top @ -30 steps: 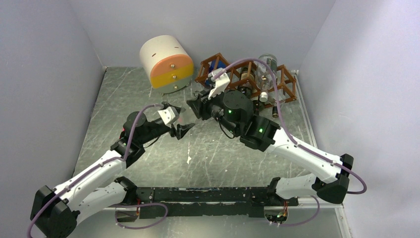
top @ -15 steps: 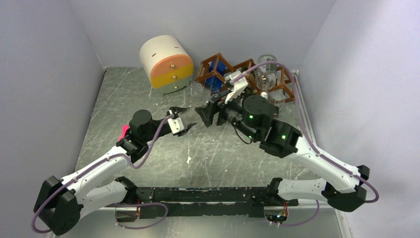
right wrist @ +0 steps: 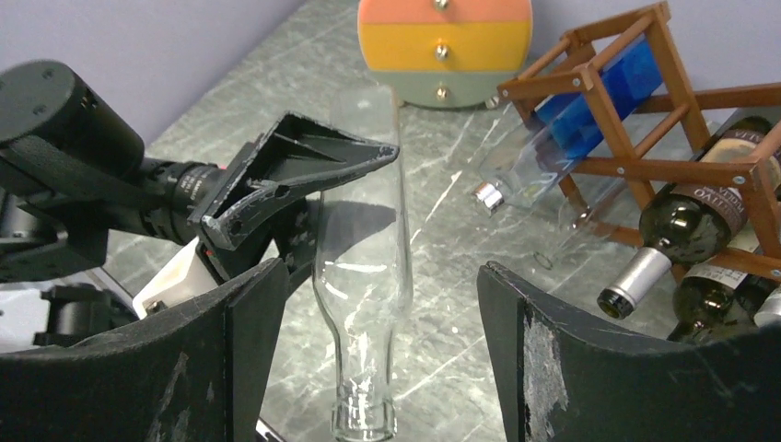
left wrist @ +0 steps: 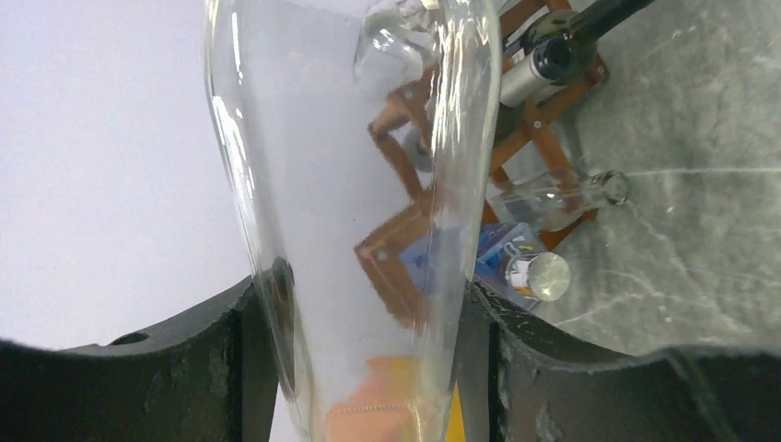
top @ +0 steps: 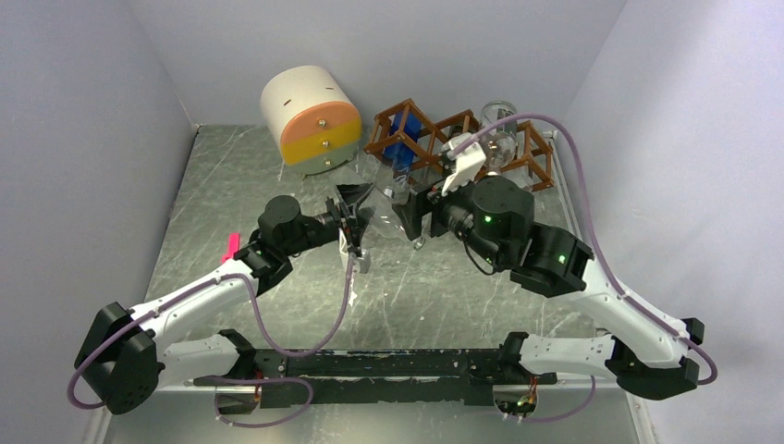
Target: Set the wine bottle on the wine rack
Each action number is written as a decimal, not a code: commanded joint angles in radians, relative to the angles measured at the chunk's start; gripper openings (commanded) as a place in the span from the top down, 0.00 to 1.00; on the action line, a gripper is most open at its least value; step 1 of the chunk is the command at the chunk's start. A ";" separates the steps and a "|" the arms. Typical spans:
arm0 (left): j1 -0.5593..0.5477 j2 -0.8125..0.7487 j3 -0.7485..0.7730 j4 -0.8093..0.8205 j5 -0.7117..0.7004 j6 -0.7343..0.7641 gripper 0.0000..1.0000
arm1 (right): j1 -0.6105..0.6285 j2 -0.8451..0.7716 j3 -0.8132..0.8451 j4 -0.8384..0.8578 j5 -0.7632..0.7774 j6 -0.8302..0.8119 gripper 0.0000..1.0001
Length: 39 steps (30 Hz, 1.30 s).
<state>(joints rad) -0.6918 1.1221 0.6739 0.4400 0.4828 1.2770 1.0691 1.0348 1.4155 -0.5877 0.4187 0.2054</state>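
A clear glass wine bottle [top: 382, 220] hangs level above the table between my two grippers. My left gripper [top: 355, 205] is shut on its wide body [left wrist: 355, 184]. My right gripper [top: 412, 220] is open. Its fingers stand either side of the bottle's neck [right wrist: 365, 368] without touching it. The right wrist view shows the left gripper [right wrist: 304, 170] clamped near the bottle's base end. The reddish-brown wine rack [top: 459, 141] stands at the back right of the table, behind the right gripper. It also shows in the left wrist view [left wrist: 543, 120] and the right wrist view [right wrist: 645, 129].
The rack holds a blue bottle [top: 403, 139], dark bottles [right wrist: 700, 221] and a clear bottle [right wrist: 525, 175]. A round cream-and-orange drawer unit [top: 312, 118] stands left of the rack. Walls close in the table at the left, back and right.
My right gripper has drawn back to the right. My left gripper has followed it to the right, turned at the wrist, and now grips the clear bottle's body.
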 commanded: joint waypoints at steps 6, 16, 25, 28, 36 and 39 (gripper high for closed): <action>-0.032 0.018 0.071 0.074 0.063 0.254 0.93 | 0.002 0.115 -0.015 -0.052 -0.033 0.014 0.21; -0.048 0.002 0.094 -0.009 0.077 0.267 0.93 | 0.002 0.186 -0.062 -0.022 -0.058 0.044 0.27; -0.052 -0.004 0.113 -0.038 0.067 0.217 0.93 | 0.000 0.199 -0.091 -0.016 -0.079 0.078 0.31; -0.052 -0.004 0.116 -0.037 0.055 0.188 0.93 | 0.000 0.212 -0.094 -0.027 -0.070 0.090 0.31; -0.052 -0.006 0.122 -0.030 0.031 0.124 0.88 | -0.004 0.210 -0.095 -0.030 -0.035 0.104 0.53; -0.052 -0.006 0.115 0.000 0.021 0.084 0.80 | -0.004 0.199 -0.093 -0.023 -0.013 0.103 0.74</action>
<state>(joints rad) -0.7353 1.1477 0.7284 0.3092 0.4999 1.4254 1.0641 1.2423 1.3323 -0.6258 0.3870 0.2947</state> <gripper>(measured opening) 0.617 0.584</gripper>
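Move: The clear wine bottle lies across the left hand's fingers, middle roughly at the hand point, neck towards the robot. From the empty, open right hand, its middle is about 5 cm ahead, 8 cm left and 11 cm below. The wine rack's middle is some 22 cm ahead and 9 cm right of the right hand, about 30 cm down; the blue bottle in it is about 23 cm ahead and 2 cm left, at rack height. The right hand sinks about 11 cm and some 4 left, pinching the bottle still held by the left. ##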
